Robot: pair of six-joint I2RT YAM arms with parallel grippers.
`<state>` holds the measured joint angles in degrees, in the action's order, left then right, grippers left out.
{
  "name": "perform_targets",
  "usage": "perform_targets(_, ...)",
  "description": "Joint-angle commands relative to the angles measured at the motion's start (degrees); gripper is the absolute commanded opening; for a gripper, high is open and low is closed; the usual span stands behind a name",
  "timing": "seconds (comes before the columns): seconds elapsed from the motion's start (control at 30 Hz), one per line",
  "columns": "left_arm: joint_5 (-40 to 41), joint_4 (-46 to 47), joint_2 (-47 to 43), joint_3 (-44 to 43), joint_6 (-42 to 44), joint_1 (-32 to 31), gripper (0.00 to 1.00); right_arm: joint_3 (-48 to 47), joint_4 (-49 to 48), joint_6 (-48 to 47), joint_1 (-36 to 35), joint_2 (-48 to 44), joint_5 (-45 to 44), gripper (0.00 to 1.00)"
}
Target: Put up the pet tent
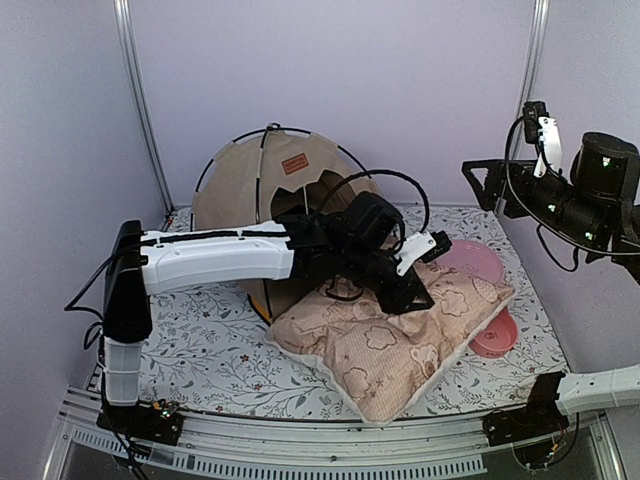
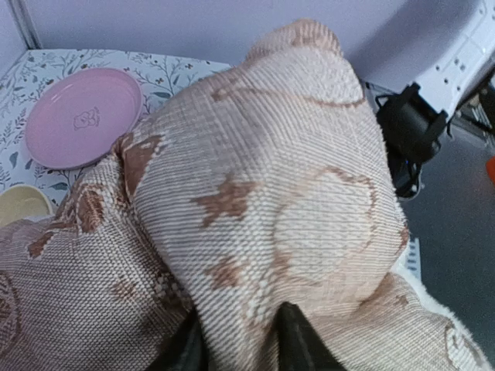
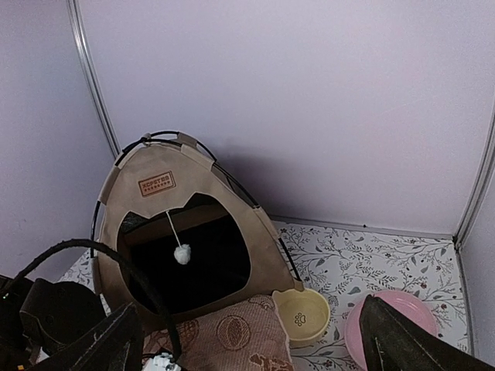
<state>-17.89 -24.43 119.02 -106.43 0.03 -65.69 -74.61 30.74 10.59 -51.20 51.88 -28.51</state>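
Observation:
The tan pet tent (image 1: 250, 180) stands upright at the back left on its black poles, its dark opening facing forward. In the right wrist view the pet tent (image 3: 166, 166) shows its brown label and the white pompom (image 3: 182, 254) hanging in the doorway. A pinkish patterned cushion (image 1: 400, 345) lies in front of it. My left gripper (image 1: 410, 295) is down on the cushion's top. In its wrist view the left gripper (image 2: 241, 325) has its fingers apart, with a ridge of cushion (image 2: 294, 178) fabric between them. My right gripper (image 1: 480, 185) hangs high at the right, open and empty, also visible as (image 3: 251, 340).
A pink bowl (image 1: 470, 260) sits right of the cushion, with a reddish dish (image 1: 495, 335) nearer the front. A yellow bowl (image 3: 302, 313) stands by the tent's right corner. A floral mat (image 1: 200, 340) covers the table. Lilac walls and metal posts close in the back and sides.

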Motion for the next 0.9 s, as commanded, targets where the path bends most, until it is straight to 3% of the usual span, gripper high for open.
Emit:
perform_targets(0.0, 3.35, 6.15, -3.06, 1.13, -4.04, 0.73, 0.43, 0.58, 2.55, 1.94, 0.28, 1.23, 1.78, 0.99)
perform_targets(0.17, 6.95, 11.25, -11.72, 8.96, -9.76, 3.14, 0.55, 1.41, 3.55, 1.79, 0.34, 2.50, 4.69, 0.99)
perform_targets(0.47, 9.66, 19.73, -30.04, 30.39, -21.49, 9.32, 0.55, 4.69, 3.35, 0.22, 0.32, 9.64, 16.98, 0.99)
perform_targets(0.67, 22.40, 16.94, -40.33, 38.55, -26.61, 10.07, 0.57, 9.33, 0.71, 2.51, -1.39, 15.38, 27.87, 0.99)
perform_targets(0.87, 36.43, 12.79, -50.24, 47.05, -35.09, 12.65, 0.63, 15.43, -3.28, 7.51, -8.49, 18.50, 28.48, 0.99)
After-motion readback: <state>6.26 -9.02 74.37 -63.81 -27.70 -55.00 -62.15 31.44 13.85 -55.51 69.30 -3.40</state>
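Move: The mat still hangs at the left hand's barely opened fingers, its middle about 12 cm below and 2 cm back. From that hand the tent's middle is some 20 cm ahead, 22 cm left and slightly lower. The right hand, high and open, has the mat's middle about 7 cm back, 8 cm left and 33 cm down; the pink bowl lies some 4 cm ahead, 14 cm right and 42 cm down. Left hand opens off the mat, withdrawing 20 cm left and up; right, open, sinks 20 cm towards mat. ##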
